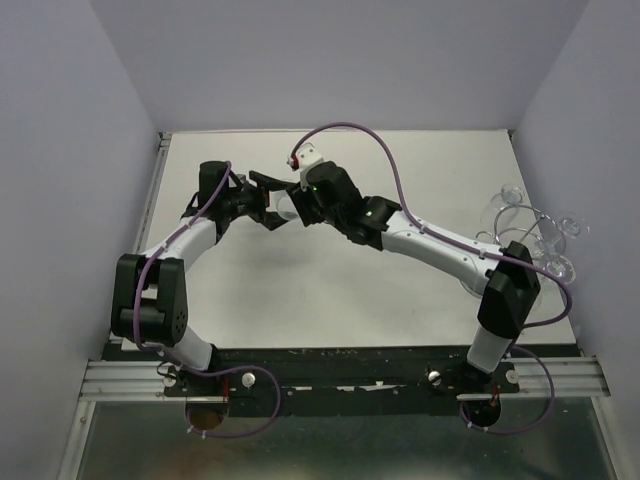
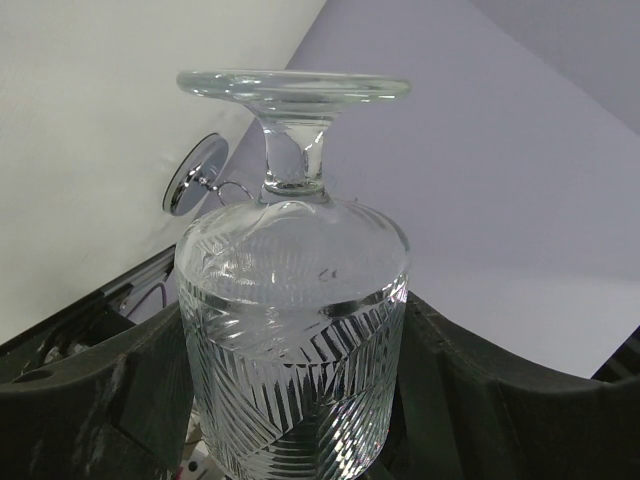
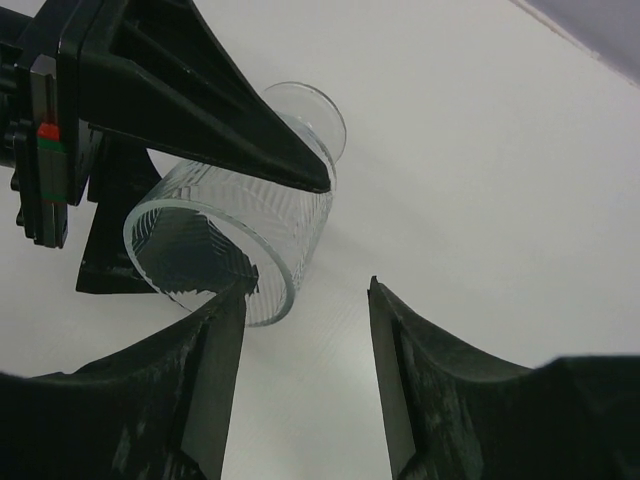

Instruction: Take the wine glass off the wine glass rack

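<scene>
A clear ribbed wine glass [image 2: 295, 330] fills the left wrist view, its round foot [image 2: 293, 85] pointing away from the camera. My left gripper [image 2: 295, 400] is shut on its bowl, one black finger on each side. In the top view this gripper [image 1: 266, 207] holds the glass [image 1: 286, 208] on its side over the table's middle back. My right gripper [image 3: 305, 300] is open and empty, its left finger [image 3: 215, 370] right by the glass's rim [image 3: 250, 290]. The chrome wine glass rack [image 1: 530, 238] stands at the far right, with more glasses [image 1: 505, 205] hanging on it.
The rack's mirrored disc base [image 2: 193, 175] shows behind the held glass in the left wrist view. Purple walls close in the white table [image 1: 330, 290] at the back and both sides. The right arm [image 1: 440, 245] stretches from the rack side toward the middle.
</scene>
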You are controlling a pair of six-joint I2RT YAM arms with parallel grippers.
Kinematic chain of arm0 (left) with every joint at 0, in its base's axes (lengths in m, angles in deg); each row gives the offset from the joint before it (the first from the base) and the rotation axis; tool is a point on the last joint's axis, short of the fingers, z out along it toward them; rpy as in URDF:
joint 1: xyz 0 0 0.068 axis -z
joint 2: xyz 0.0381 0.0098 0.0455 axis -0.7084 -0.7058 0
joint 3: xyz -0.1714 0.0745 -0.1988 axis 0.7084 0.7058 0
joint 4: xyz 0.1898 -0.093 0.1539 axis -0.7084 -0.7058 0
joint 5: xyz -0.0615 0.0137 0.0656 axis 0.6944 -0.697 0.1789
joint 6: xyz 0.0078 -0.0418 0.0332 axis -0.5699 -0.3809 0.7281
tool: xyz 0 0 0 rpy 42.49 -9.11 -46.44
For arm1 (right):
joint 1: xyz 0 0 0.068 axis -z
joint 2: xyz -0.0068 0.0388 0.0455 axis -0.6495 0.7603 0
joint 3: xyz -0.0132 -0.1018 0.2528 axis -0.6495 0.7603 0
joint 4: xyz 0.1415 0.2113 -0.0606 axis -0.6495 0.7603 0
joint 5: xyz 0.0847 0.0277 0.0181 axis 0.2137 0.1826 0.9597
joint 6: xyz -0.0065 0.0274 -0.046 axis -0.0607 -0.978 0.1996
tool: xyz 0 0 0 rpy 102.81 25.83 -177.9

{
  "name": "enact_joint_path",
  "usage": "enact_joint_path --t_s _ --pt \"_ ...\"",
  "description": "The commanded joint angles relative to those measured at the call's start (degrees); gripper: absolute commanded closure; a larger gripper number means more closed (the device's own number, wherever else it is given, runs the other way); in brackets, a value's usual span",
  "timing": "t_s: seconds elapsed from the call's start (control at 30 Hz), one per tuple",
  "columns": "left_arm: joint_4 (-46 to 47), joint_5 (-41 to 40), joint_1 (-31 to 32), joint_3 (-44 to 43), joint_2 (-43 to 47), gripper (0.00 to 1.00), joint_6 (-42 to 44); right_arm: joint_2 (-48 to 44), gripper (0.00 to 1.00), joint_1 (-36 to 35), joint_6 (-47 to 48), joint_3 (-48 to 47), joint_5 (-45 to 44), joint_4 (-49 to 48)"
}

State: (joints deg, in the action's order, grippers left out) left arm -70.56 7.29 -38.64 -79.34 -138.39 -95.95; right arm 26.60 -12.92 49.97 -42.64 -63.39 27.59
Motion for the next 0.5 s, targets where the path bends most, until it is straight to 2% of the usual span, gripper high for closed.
enact_joint_path --t_s 0.0,0.13,0.27,0.3,0.33,0.37,0.47 --pt "-2.3 -0.6 0.1 -0.3 2.9 1.0 -4.5 3.6 0.42 -1.0 -1.3 -3.6 -3.7 -2.3" --pt "-2.6 -0.6 0.1 1.3 3.6 1.0 -4.3 5.8 0.51 -0.9 -1.2 -6.2 -7.3 -3.1" --pt "-3.9 -1.1 0.1 1.4 3.8 1.0 -3.6 6.3 0.81 -0.9 -0.7 -6.4 -7.8 -3.7" --pt "-5.3 -1.4 0.1 1.3 3.9 0.92 -3.3 6.3 0.93 -1.0 -0.5 -6.4 -7.9 -3.9" --pt "-5.8 -1.7 0.2 1.2 3.8 0.8 -3.0 6.2 0.99 -0.9 -0.3 -6.1 -8.0 -3.9" --pt "-5.8 -2.1 0.1 1.3 3.7 0.68 -2.9 5.9 0.99 -0.9 0.0 -5.8 -8.2 -4.5" --pt "-10.4 -3.2 -0.5 1.9 3.3 0.25 -1.5 4.9 0.99 -0.9 0.7 -4.9 -9.1 -5.2"
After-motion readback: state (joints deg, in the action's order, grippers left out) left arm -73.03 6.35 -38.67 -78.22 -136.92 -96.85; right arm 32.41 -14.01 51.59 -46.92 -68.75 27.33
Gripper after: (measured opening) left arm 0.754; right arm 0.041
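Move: The wine glass is already held in the left gripper, its middle some 2 cm ahead of the left hand, 1 cm to its left and level. From the open right hand, the middle of the wine glass lies about 5 cm ahead, 4 cm to the left and 1 cm lower, open mouth towards that hand. No loose thing stands near either. Right hand eases 2.5 cm forward, down and left, then shuts on the glass's near rim; left keeps hold. ##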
